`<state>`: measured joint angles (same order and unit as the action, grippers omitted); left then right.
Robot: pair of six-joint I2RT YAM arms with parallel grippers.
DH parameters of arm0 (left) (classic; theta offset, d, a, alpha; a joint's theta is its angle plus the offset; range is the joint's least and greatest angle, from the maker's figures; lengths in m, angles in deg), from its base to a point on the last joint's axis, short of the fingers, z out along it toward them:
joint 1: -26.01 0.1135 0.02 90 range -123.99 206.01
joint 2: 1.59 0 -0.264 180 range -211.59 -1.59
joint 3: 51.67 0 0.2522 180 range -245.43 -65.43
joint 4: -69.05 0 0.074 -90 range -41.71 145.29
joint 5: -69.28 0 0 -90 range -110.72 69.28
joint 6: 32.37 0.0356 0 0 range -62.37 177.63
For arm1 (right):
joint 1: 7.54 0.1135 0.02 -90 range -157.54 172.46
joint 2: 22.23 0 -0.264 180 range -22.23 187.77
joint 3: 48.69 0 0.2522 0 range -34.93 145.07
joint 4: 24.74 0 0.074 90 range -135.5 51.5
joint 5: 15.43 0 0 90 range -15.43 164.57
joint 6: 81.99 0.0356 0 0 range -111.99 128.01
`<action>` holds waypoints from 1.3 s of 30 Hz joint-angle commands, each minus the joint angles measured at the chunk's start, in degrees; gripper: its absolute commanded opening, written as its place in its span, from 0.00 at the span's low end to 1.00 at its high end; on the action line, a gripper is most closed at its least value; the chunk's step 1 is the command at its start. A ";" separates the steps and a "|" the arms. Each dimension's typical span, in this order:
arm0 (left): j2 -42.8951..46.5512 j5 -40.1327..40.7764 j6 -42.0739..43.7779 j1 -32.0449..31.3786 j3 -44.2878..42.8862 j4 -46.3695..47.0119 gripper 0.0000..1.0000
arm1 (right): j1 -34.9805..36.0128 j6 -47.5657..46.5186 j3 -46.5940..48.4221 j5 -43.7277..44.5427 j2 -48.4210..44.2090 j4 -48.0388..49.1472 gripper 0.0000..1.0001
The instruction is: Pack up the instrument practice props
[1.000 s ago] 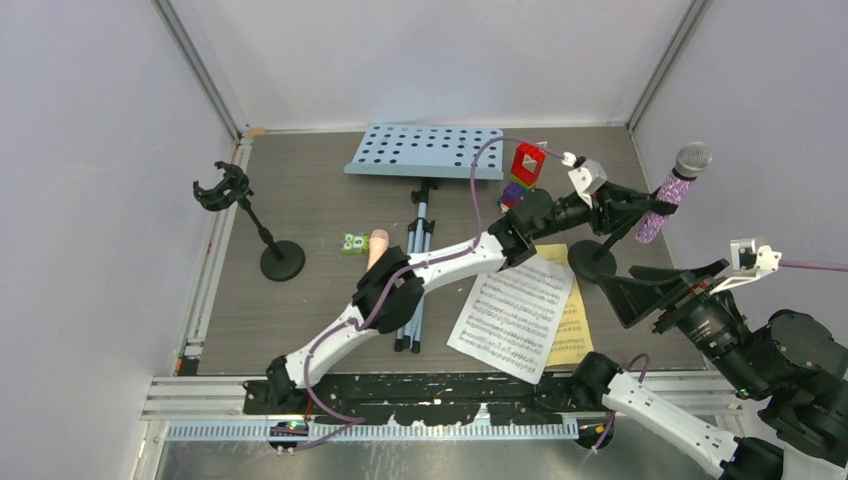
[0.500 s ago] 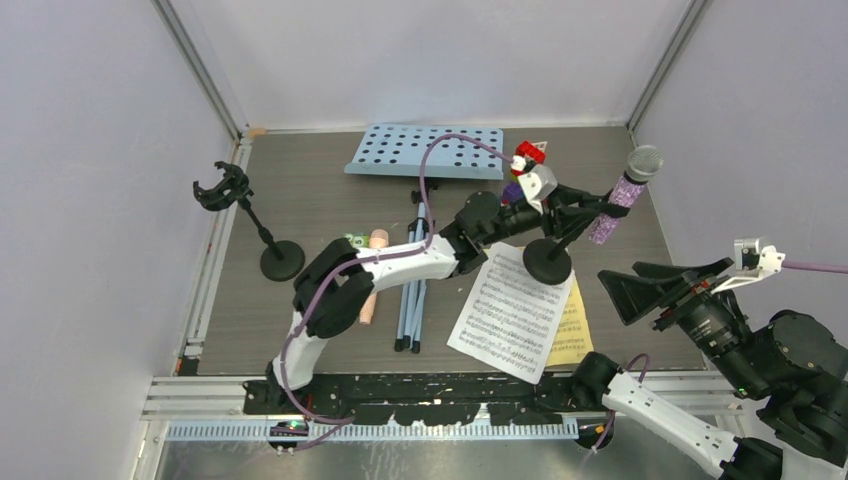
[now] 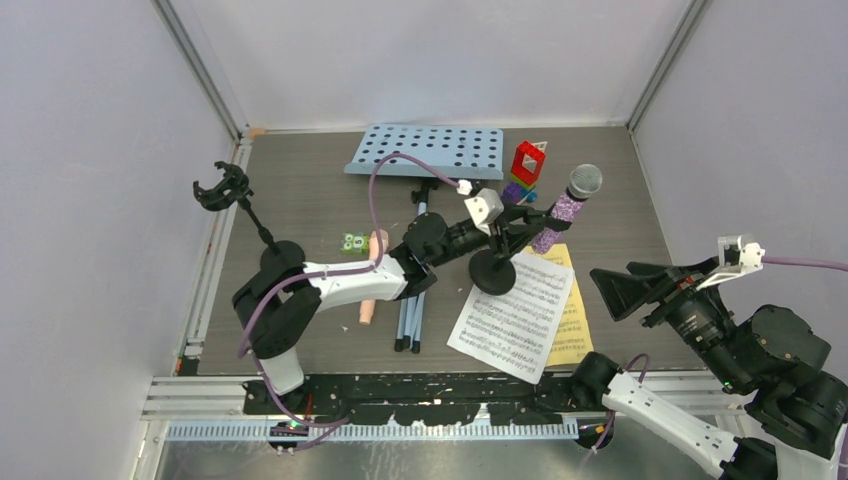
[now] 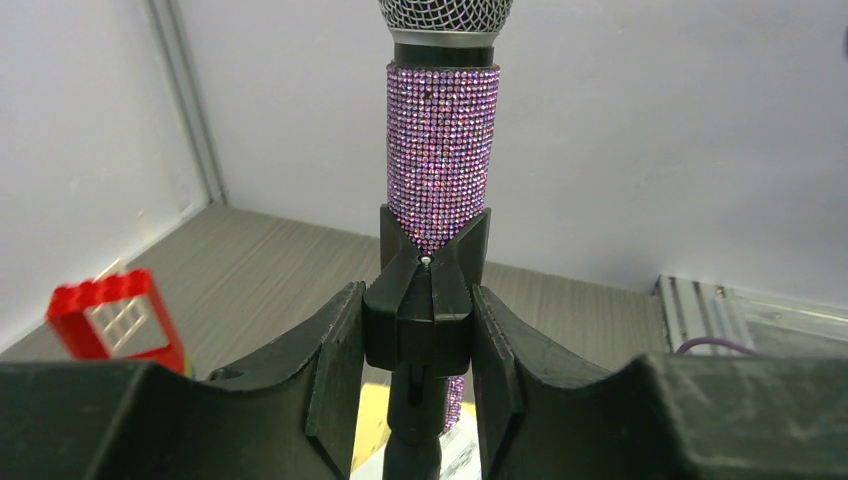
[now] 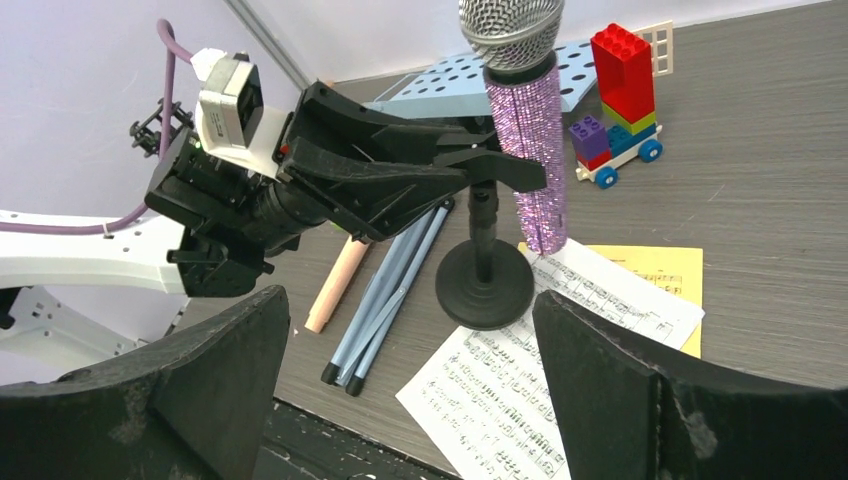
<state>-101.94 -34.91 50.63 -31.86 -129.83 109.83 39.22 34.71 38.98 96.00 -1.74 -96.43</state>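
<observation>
My left gripper (image 3: 520, 226) (image 4: 418, 340) is shut on the clip of a black round-based mic holder (image 4: 418, 318), and the purple glitter microphone (image 3: 560, 208) (image 4: 442, 150) stands upright in that clip. The holder's base (image 3: 492, 272) (image 5: 485, 285) is at the top edge of the white score sheet (image 3: 515, 315), which overlaps a yellow sheet (image 3: 577, 330). A peach microphone (image 3: 371, 285) lies beside the folded tripod legs (image 3: 410, 305) of the pale-blue rack (image 3: 427, 150). A second, empty mic holder (image 3: 232, 190) stands at the left. My right gripper (image 3: 640, 288) (image 5: 410, 310) hangs open at the right, holding nothing.
A colourful toy brick car (image 3: 525, 170) stands just behind the held microphone. A small green block (image 3: 352, 241) lies near the peach microphone's head. Grey walls close in the table on three sides; a black rail runs along the near edge.
The left arm has carried the holder with the purple microphone leftward and nearer, from the right side to the middle by the sheets. The right gripper has shifted slightly and stays open.
</observation>
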 commanded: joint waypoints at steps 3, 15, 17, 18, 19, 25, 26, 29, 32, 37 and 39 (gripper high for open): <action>6.48 4.28 0.78 2.42 5.47 14.09 0.00 | 0.00 -0.29 -0.45 2.21 -0.10 0.72 0.96; 7.20 5.84 -0.53 3.37 12.00 17.75 0.00 | -0.01 -0.42 -1.30 2.63 0.08 0.18 0.96; 7.59 6.13 -0.55 3.44 13.00 18.00 0.00 | -0.01 -0.43 -1.39 2.73 0.01 0.10 0.96; 7.89 6.11 -0.55 3.46 13.45 18.00 0.00 | -0.05 -0.46 -1.54 2.71 0.01 0.10 0.96; 8.15 6.30 -0.60 3.46 13.93 17.89 0.00 | -0.01 -0.43 -1.67 2.67 -0.01 0.09 0.96; 11.03 7.18 -1.46 3.46 19.52 17.09 0.33 | -0.01 -0.33 -1.81 2.49 -0.10 -0.01 0.96; 11.58 7.36 -1.63 3.46 20.87 17.03 0.33 | -0.01 -0.33 -1.86 2.55 -0.10 0.00 0.96; 13.69 7.64 -2.15 3.46 24.83 16.94 0.33 | -0.05 -0.33 -2.10 2.58 0.02 0.37 0.96; 15.87 7.83 -2.72 3.46 28.45 16.48 0.34 | -0.02 -0.34 -2.51 2.02 0.30 0.85 0.96; 18.95 7.74 -3.66 3.46 33.42 14.16 0.44 | -0.01 -0.03 -3.39 1.16 0.84 1.91 0.96; 20.14 7.44 -3.99 3.46 34.87 12.90 0.49 | -0.01 0.06 -3.66 0.75 1.08 2.09 0.96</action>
<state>-84.98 -27.79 48.09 -28.49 -96.85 120.02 39.22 34.71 35.74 97.62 -1.74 -97.04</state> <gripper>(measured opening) 0.451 0.957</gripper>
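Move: The left hand grips the microphone stand by its clamp. The set-down spot, at the white music sheet's left edge, is about 10 cm to its left, 2 cm back and 28 cm below. The folded tripod legs lie another 12 cm left of that spot. From the hand, the white sheet's middle is 7 cm back and the toy train 23 cm ahead, both about level sideways. For the idle right hand, the spot is roughly 8 cm ahead, 20 cm left and 36 cm below. Still pinching the stand's clamp, the left hand carries stand and microphone towards the tripod legs. It first sinks quickly while easing left and a little forward. Then it goes mainly left, drifting back and slightly lower, some 11 cm left and 8 cm down overall, turning about 10 degrees counter-clockwise. The squeeze falls off at the very end and the fingers barely begin to open. ##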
